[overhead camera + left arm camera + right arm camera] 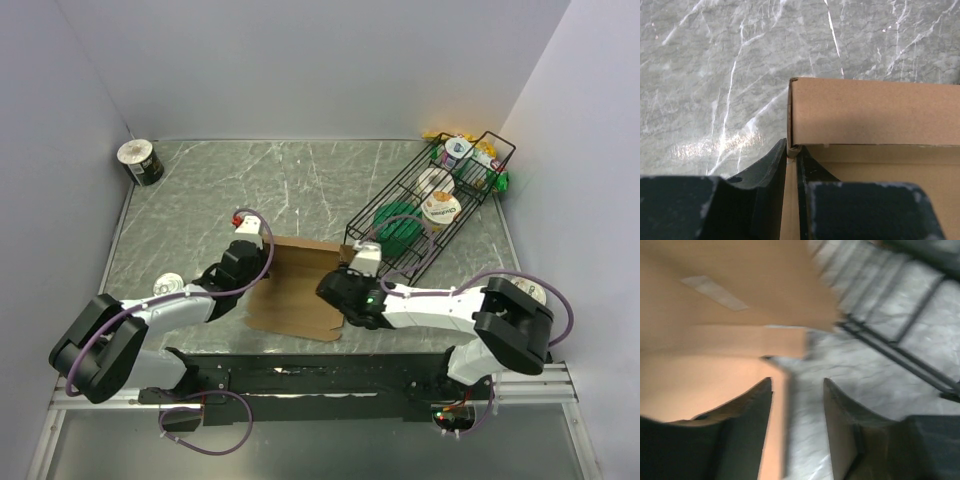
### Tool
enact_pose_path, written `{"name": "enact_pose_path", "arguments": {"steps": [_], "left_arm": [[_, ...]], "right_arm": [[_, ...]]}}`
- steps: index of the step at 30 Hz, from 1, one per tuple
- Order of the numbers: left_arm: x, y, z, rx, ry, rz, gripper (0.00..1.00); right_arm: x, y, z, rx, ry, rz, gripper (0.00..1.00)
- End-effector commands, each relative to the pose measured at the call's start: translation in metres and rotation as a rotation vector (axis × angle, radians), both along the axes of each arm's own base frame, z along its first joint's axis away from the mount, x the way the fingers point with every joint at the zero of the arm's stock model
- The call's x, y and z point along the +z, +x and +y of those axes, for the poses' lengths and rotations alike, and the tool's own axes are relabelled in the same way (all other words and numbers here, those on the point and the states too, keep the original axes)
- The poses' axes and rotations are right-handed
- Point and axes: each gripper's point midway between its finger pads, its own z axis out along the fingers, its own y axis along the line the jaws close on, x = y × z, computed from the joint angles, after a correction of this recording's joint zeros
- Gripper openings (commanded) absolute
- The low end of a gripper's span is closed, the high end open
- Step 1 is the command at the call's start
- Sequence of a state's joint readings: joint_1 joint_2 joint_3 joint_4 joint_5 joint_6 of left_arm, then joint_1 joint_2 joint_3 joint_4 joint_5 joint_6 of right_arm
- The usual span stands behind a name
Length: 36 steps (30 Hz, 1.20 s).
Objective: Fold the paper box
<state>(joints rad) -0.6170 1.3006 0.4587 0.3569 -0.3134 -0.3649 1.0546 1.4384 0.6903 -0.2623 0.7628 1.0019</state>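
The paper box [300, 290] is plain brown cardboard lying half-formed in the middle of the table, its far wall [875, 112] standing up. My left gripper [268, 264] is at the box's left edge. In the left wrist view it [792, 150] is shut on the thin left side wall, right at the corner with the far wall. My right gripper [336, 284] is at the box's right edge. In the blurred right wrist view it [797, 385] stands open, with the cardboard's [705, 340] edge just inside the left finger [752, 415] and bare table in the gap.
A black wire basket [470, 215] holding cups and a green lid stands just right of the box, its wires [900, 355] close ahead of the right gripper. A round tub [140, 162] sits at the back left corner. Walls close in the table on three sides.
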Motion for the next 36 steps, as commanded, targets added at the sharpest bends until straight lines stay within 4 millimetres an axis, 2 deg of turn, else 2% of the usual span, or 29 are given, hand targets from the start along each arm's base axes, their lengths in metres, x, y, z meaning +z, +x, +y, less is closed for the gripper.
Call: {"name": "enact_pose_path", "arguments": {"steps": [1,5,8,10,11,14,15,17,18,19,21,24,28,36], "left_arm": [[0.012,0.004,-0.001,0.05,-0.024,0.02,0.2],[0.004,-0.003,0.011,0.123,-0.027,0.068,0.2],[0.004,-0.006,0.017,0.166,-0.039,0.079,0.19],[0.004,-0.009,0.022,0.183,-0.032,0.093,0.18],[0.005,-0.009,0.023,0.194,-0.04,0.097,0.18],[0.008,-0.008,0.03,0.209,-0.068,0.116,0.18],[0.012,-0.008,0.032,0.21,-0.082,0.113,0.17],[0.013,-0.008,0.038,0.218,-0.104,0.126,0.17],[0.017,-0.009,0.039,0.22,-0.117,0.119,0.17],[0.015,-0.012,0.041,0.223,-0.115,0.131,0.17],[0.018,-0.013,0.042,0.226,-0.14,0.133,0.17],[0.014,-0.022,0.045,0.229,-0.138,0.173,0.18],[0.02,-0.024,0.049,0.245,-0.158,0.165,0.18],[0.022,-0.022,0.052,0.255,-0.121,0.191,0.17]], "right_arm": [[0.03,0.001,0.032,0.053,-0.057,-0.052,0.59],[0.041,-0.001,0.063,0.138,-0.015,-0.043,0.73],[0.045,-0.003,0.077,0.199,0.024,-0.034,0.77],[0.048,0.0,0.081,0.232,0.036,-0.028,0.78],[0.045,-0.004,0.092,0.283,0.079,-0.002,0.78],[0.037,-0.003,0.092,0.333,0.122,0.029,0.78],[0.04,-0.004,0.099,0.362,0.17,0.03,0.78],[0.036,0.001,0.094,0.371,0.199,0.038,0.78],[0.039,-0.002,0.102,0.43,0.242,0.06,0.78],[0.038,0.009,0.093,0.406,0.25,0.069,0.78],[0.043,0.014,0.1,0.464,0.283,0.073,0.78],[0.047,0.028,0.099,0.483,0.27,0.078,0.77],[0.053,0.041,0.1,0.483,0.294,0.067,0.76],[0.042,0.072,0.086,0.415,0.274,0.071,0.75]]}}
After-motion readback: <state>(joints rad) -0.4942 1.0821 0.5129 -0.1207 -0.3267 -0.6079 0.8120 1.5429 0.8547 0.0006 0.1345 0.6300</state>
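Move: About 6 cm ahead of the right hand and 1 cm to its left, roughly 1 cm higher, stands the right end of the paper box's far wall. The floor panel's middle lies some 12 cm left, 3 cm back and 4 cm below; the wire basket's middle is about 17 cm ahead and 17 cm right, 2 cm up. The left fingers already pinch the far wall's left end; from them the right end is about 17 cm right, 2 cm back, 2 cm lower. Sweeping left and up off the box's right edge, the right hand opens wider, then dips briefly and reaches about 5 cm forward to finish over the floor panel's right side, before the far wall, turned some 25 degrees counter-clockwise. Meanwhile the left keeps its pinch on the wall's left end, drawing it about 6 cm left and 3 cm back while swivelling counter-clockwise and tipping down. ##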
